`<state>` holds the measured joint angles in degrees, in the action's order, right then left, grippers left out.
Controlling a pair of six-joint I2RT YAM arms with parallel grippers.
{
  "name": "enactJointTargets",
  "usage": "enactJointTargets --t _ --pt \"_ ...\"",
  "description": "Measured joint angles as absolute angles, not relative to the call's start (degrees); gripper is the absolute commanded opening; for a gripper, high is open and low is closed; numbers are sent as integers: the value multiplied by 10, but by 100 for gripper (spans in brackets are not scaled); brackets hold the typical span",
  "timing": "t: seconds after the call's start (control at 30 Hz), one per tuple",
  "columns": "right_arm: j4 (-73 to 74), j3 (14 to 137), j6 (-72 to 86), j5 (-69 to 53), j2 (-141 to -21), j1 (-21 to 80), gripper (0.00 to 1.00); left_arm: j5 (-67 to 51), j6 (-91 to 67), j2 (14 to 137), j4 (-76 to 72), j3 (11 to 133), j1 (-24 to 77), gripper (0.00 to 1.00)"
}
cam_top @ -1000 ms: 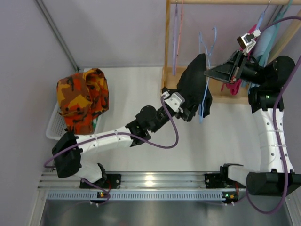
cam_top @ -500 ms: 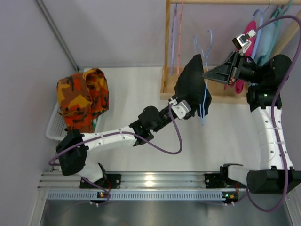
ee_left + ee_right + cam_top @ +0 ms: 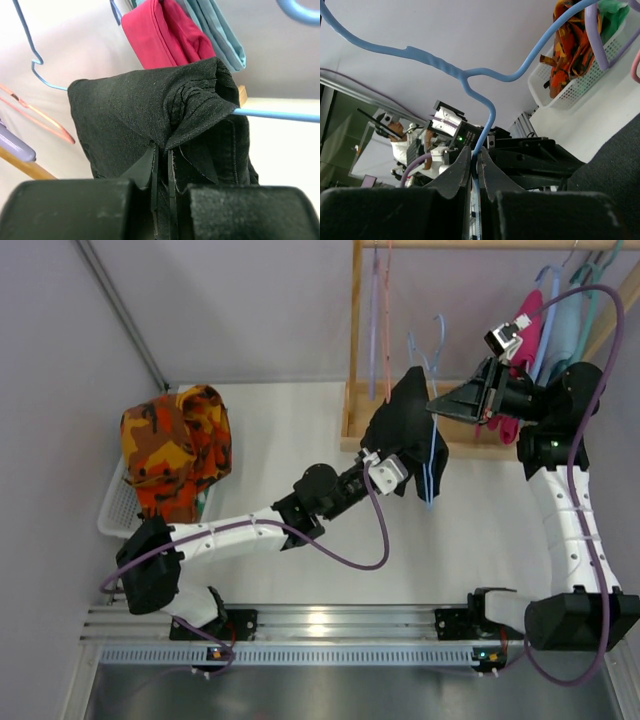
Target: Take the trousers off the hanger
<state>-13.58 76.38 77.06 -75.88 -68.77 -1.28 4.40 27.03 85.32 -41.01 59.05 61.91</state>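
Black trousers [image 3: 405, 425] hang folded over the bar of a blue wire hanger [image 3: 432, 455] in front of the wooden rack. My left gripper [image 3: 392, 465] is at their lower near edge, shut on a fold of the black cloth. The left wrist view shows that fold of the trousers [image 3: 150, 105] pinched between the jaws of the left gripper [image 3: 162, 157], with the hanger bar [image 3: 280, 116] running out to the right. My right gripper [image 3: 440, 403] is shut on the hanger's wire, and the hanger [image 3: 485, 75] enters the right gripper [image 3: 476, 157] just below its neck.
A wooden rack [image 3: 355, 340] stands at the back with pink and purple hangers [image 3: 378, 320] and pink and teal garments [image 3: 530, 325] on it. A white basket [image 3: 118, 502] at the left holds orange camouflage clothing [image 3: 175, 445]. The arms' rail runs along the near edge.
My left gripper has gone from open to shut on the trousers. The right gripper, hanger and trousers have shifted a little leftward and nearer to the arm bases.
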Motion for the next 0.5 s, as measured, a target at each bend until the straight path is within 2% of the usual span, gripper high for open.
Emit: enactJointTargets --t 0.5 --pt "-141 690 733 -760 -686 -18 0 103 275 814 -301 699 613 0"
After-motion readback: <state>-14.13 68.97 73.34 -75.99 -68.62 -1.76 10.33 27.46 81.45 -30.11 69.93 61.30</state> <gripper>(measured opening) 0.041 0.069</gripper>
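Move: Just above the left hand, which already pinches the black trousers, the right fingers hold the blue hanger: about 13 cm higher, 3 cm to the right and 2 cm back. The trousers' middle lies roughly 3 cm ahead and 2 cm right of the left hand, level in height, so some 5 cm ahead, 1 cm left and 13 cm below the right hand. The pink hanger is around 20 cm ahead, 6 cm left and 10 cm above the left hand. Lifting the pinched cloth about 8 cm, the left hand draws it up towards the right gripper and slightly to its left, fingers staying shut. Against this the right hand keeps its grip on the blue hanger and sinks some 4 cm, easing a little forward, so hanger and trousers are worked in opposite directions. ##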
